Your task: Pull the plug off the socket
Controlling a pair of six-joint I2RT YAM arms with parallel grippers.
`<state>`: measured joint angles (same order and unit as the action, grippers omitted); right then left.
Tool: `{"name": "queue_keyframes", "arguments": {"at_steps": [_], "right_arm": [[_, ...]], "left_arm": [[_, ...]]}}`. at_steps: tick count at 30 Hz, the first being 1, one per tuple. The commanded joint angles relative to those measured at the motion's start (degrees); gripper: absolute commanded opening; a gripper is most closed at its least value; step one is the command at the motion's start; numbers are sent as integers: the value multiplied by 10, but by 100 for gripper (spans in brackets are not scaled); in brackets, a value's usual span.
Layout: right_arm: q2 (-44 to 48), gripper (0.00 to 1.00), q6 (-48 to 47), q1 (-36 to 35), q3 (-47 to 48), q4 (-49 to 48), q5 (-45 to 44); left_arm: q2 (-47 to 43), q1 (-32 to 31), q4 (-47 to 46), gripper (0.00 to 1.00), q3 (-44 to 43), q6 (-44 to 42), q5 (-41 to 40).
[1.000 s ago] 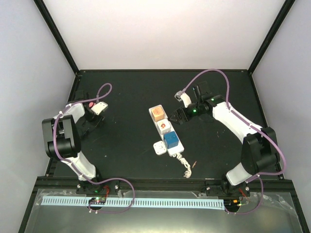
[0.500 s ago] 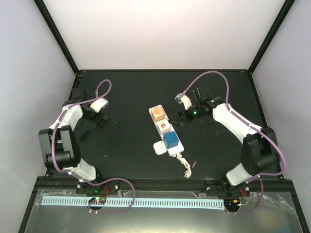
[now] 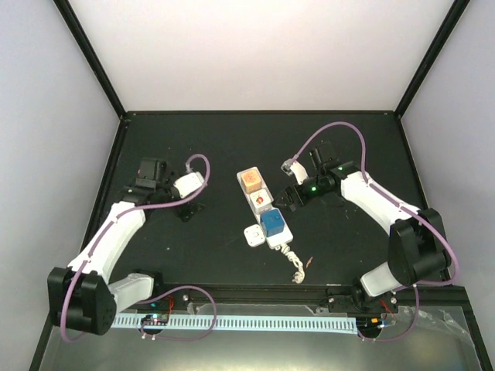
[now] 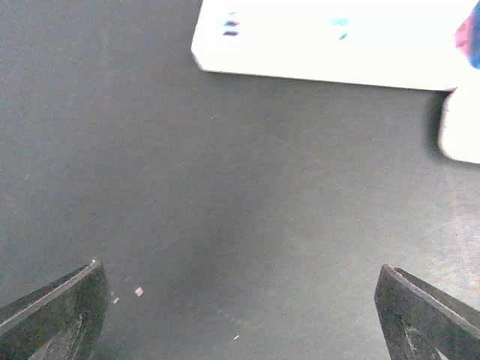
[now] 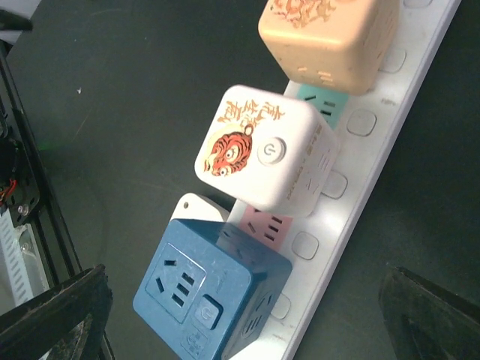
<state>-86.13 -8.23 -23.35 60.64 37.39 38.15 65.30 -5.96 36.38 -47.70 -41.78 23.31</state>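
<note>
The socket (image 3: 267, 212) is a long white strip lying aslant mid-table, its bundled cord (image 3: 295, 264) at the near end. Three cube plugs sit in it: peach (image 3: 250, 179), white with a tiger picture (image 3: 261, 201) and blue (image 3: 272, 222). My right gripper (image 3: 288, 197) hovers open just right of the strip. In its wrist view the strip (image 5: 375, 150) and the tiger cube (image 5: 266, 154) lie ahead, and the blue cube (image 5: 214, 296) sits between the spread fingertips (image 5: 431, 311). My left gripper (image 3: 195, 207) stands open over bare table left of the strip (image 4: 330, 41).
A small white cube adapter (image 3: 253, 236) lies loose on the table against the strip's left side, by the blue cube; it also shows in the wrist views (image 5: 196, 208) (image 4: 461, 124). Black frame posts and white walls ring the black table (image 3: 193, 147).
My left arm swung in from the table's far left toward the strip, and its gripper opened. The right gripper edged slightly nearer the strip.
</note>
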Motion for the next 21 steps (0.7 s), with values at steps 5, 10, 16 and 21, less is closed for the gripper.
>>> {"name": "queue_keyframes", "arguments": {"at_steps": [5,10,16,21], "right_arm": [[13,100,24,4,-32,-11,24],[5,100,39,4,-50,-30,45],[-8,99,48,4,-65,-43,51],[-23,99,56,0,-76,-56,51]], "left_arm": [[-45,-141,-56,99,22,60,-12],[-22,-229,-86,99,38,118,-63],[-3,-319,-148,99,79,160,-106],[53,-374,-166,99,68,193,-130]]}}
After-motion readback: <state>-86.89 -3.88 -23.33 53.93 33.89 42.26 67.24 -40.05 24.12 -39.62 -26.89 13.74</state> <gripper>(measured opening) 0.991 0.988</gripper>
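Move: Off to the left hand's right, some 27 cm away, 3 cm back and 8 cm lower, sits the blue cube plug on the power strip. The white cube plug is about 23 cm right of that hand and 3 cm ahead; the small white box lies 21 cm right, 5 cm back and 13 cm lower. From the right hand the blue plug is only about 4 cm left, 3 cm back and 7 cm below. Sweeping to its right and back with open fingers, the left hand covers about 13 cm sideways and 8 cm back towards the white box and the blue plug, first level, then sinking some 5 cm, while turning about 15 degrees clockwise. The right hand, also open, eases about 3 cm down and 2 cm back towards the blue plug, tipping slightly. ##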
